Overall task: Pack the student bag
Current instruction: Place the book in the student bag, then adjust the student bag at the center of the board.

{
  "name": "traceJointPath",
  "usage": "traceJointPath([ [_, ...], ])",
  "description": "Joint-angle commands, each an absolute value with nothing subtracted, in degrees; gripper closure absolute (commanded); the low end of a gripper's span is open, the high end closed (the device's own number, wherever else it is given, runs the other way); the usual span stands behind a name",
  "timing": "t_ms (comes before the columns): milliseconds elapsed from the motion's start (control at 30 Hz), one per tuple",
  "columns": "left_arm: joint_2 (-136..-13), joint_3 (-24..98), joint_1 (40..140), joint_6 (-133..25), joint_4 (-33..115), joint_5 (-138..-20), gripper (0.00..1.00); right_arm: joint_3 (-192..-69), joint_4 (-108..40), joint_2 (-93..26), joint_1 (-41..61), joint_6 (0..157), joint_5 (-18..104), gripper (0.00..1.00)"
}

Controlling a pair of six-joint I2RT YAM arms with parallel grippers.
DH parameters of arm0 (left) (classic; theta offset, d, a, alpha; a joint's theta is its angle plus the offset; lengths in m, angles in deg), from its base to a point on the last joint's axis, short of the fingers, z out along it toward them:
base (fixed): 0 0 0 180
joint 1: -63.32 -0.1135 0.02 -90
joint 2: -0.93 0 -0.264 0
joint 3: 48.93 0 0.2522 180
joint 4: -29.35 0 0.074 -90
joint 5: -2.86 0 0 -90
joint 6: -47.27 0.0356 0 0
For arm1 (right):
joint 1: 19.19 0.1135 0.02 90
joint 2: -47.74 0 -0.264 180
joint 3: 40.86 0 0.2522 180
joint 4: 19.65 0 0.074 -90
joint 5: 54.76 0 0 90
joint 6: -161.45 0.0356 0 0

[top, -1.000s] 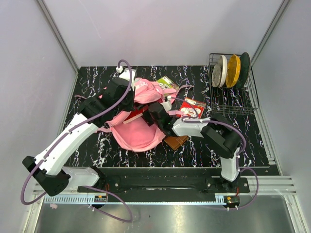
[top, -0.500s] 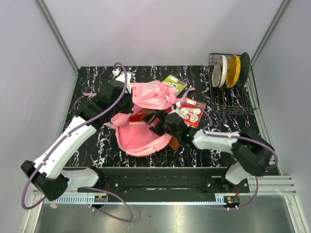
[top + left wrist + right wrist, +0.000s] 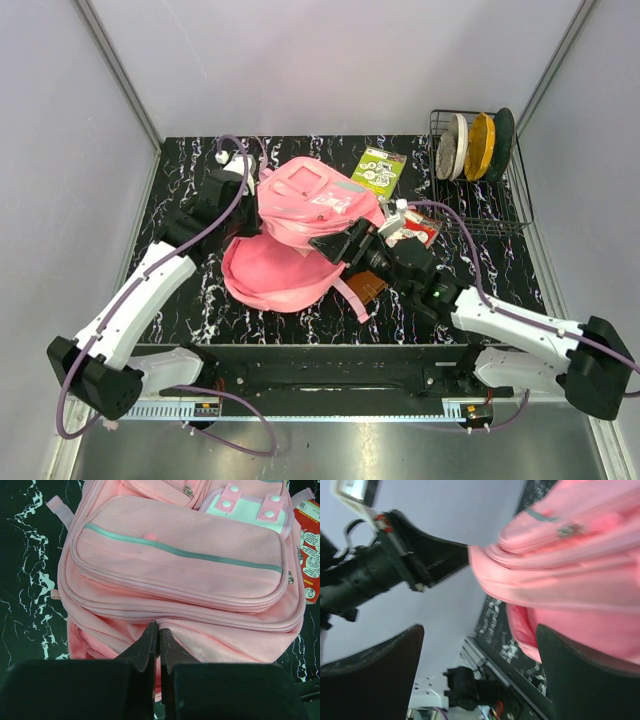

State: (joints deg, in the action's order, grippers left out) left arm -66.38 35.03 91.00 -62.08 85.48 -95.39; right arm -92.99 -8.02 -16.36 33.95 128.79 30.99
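Observation:
The student bag (image 3: 300, 205), a soft pink backpack, lies mid-table with its front pockets up and its lower half (image 3: 272, 278) spread toward me. My left gripper (image 3: 256, 200) is shut on a fold of the bag's pink fabric; in the left wrist view its fingertips (image 3: 150, 639) pinch the seam just under the mint-trimmed pocket (image 3: 180, 550). My right gripper (image 3: 336, 246) stands open at the bag's right edge, nothing between its fingers (image 3: 375, 670). Pink fabric (image 3: 570, 585) fills the right of the right wrist view.
A green booklet (image 3: 378, 170) lies behind the bag, a red one (image 3: 418, 232) to its right beside my right arm, and a brown item (image 3: 368, 287) under that arm. A wire rack (image 3: 480, 205) with upright plates stands at the back right.
The bag's upper part has swung up and over, front pockets now facing up. My right arm has stretched out high from the right, its gripper still open. The green booklet is uncovered.

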Motion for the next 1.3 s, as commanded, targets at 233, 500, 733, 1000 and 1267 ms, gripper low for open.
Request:
traceJointPath([
  [233,-56.47,38.40,90.39,-65.05,86.79,-106.82,1.00,-94.43,-42.73,-5.68,19.07,138.51,22.44,0.00],
  [500,-51.37,35.15,90.39,-68.38,87.85,-106.92,1.00,-111.20,-34.30,-37.55,17.81,132.36,45.06,0.00],
  [733,-53.47,31.11,90.47,-69.36,85.30,-100.68,1.00,-130.36,-33.14,-57.89,17.02,129.37,54.22,0.00],
  [1000,-51.54,30.05,90.47,-67.43,85.39,-101.82,0.41,-123.01,-43.76,-43.16,11.76,121.21,35.80,0.00],
  [1267,-54.00,36.55,90.82,-65.40,82.60,-93.92,0.01,-104.38,-49.31,-23.13,7.97,122.24,26.72,0.00],
])
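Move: My left hand keeps the student bag's lifted front panel pinched. The bag's middle lies about 10 cm ahead of that hand, 10 cm to its right and roughly 15 cm below. From my open right hand, the bag's middle is some 18 cm ahead, 13 cm left and 20 cm down. The brown wallet lies about 9 cm ahead and 6 cm right of my right hand, and the red book 22 cm ahead and 16 cm right, both some 23 cm below. With my left hand I draw the pinched panel back and left about 5 cm each way and slightly up, dip some 3 cm, then open wide, let go and start rising. My open right hand swings some 12 cm right and forward off the bag, curves down, forward and back left to its right side, about 15 cm lower, then retreats right and up. ##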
